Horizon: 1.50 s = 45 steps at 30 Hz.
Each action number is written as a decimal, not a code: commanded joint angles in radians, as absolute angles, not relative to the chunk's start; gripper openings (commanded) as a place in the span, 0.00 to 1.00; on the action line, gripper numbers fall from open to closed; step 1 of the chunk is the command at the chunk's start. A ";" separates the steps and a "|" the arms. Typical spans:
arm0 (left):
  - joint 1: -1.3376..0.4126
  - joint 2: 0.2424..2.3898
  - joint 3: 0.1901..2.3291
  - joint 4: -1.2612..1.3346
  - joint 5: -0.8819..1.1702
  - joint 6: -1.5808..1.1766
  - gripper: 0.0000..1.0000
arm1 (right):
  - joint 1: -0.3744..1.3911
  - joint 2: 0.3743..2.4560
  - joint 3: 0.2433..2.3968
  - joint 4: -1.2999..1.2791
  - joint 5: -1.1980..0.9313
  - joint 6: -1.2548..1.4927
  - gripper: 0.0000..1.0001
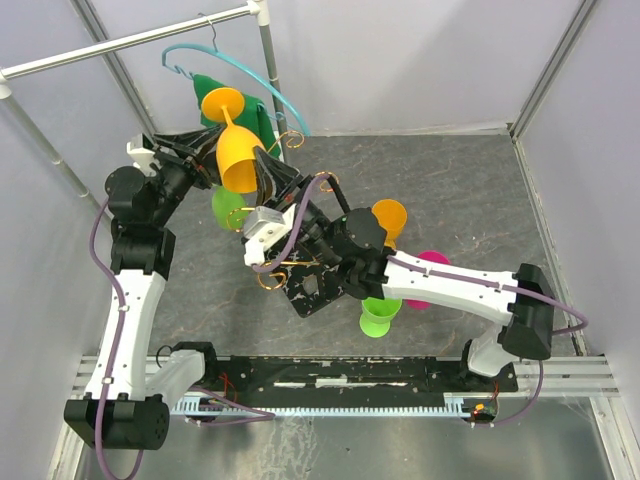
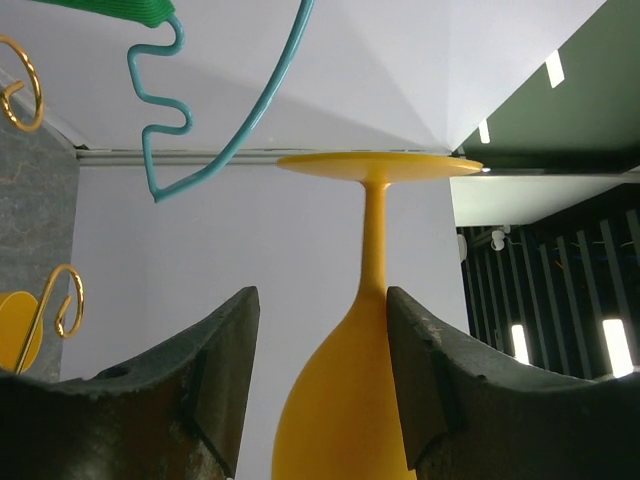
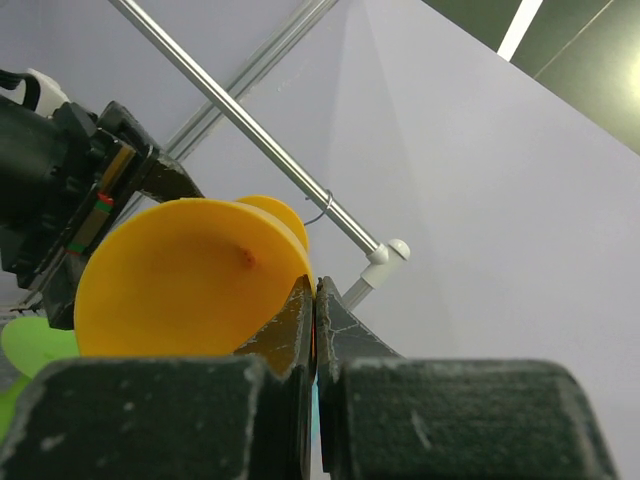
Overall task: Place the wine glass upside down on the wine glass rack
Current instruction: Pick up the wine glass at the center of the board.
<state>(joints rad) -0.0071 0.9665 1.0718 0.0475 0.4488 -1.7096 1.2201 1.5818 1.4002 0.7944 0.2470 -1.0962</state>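
Observation:
The orange wine glass (image 1: 236, 145) hangs upside down in the air, foot up, above the back left of the table. My right gripper (image 1: 268, 178) is shut on the rim of its bowl; in the right wrist view the fingertips (image 3: 316, 285) pinch that rim edge (image 3: 190, 280). My left gripper (image 1: 215, 155) reaches in from the left and stands open around the bowl (image 2: 350, 400). Its right finger (image 2: 420, 360) touches the bowl and its left finger (image 2: 225, 370) is a gap away. The gold wine glass rack (image 1: 290, 262) on its black base (image 1: 315, 292) stands below the glass.
A green glass (image 1: 380, 315), an orange one (image 1: 390, 218), a pink one (image 1: 432, 262) and another green one (image 1: 228, 205) sit around the rack. A teal hanger (image 1: 240, 70) with green cloth hangs from the white rail (image 1: 130, 40) just behind. Gold scroll arms (image 2: 62, 295) show beside my left fingers.

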 commanded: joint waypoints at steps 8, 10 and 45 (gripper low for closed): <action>-0.010 0.946 1.053 0.150 0.469 -1.774 0.54 | 1.248 1.622 1.442 0.890 0.278 -1.074 0.01; -0.009 0.946 1.050 0.156 0.468 -1.774 0.50 | 1.252 1.614 1.429 0.891 0.272 -1.061 0.01; -0.009 0.982 0.975 0.383 0.514 -1.735 0.03 | 1.276 1.591 1.345 0.836 0.334 -1.015 0.01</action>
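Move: The orange wine glass, held on its side by the rim in the right hand, has its middle about 3 cm right of the left hand, 1 cm back and 3 cm above, its base pointing forward. The green towel hangs some 9 cm ahead of the left hand, 3 cm right and 6 cm lower; a green glass on the rack sits roughly 27 cm below and 2 cm ahead, neither left nor right. From the right hand, the left gripper is about 7 cm left, 4 cm ahead and 4 cm lower. The left fingers, half open around nothing at first, close on the orange glass's stem and pinch it, mostly in the last half second, while that hand eases forward about 1 cm. The right hand keeps its pinch on the rim and brings the stem to them, about 3 cm down and 2 cm left, then slightly back, staying shut. ##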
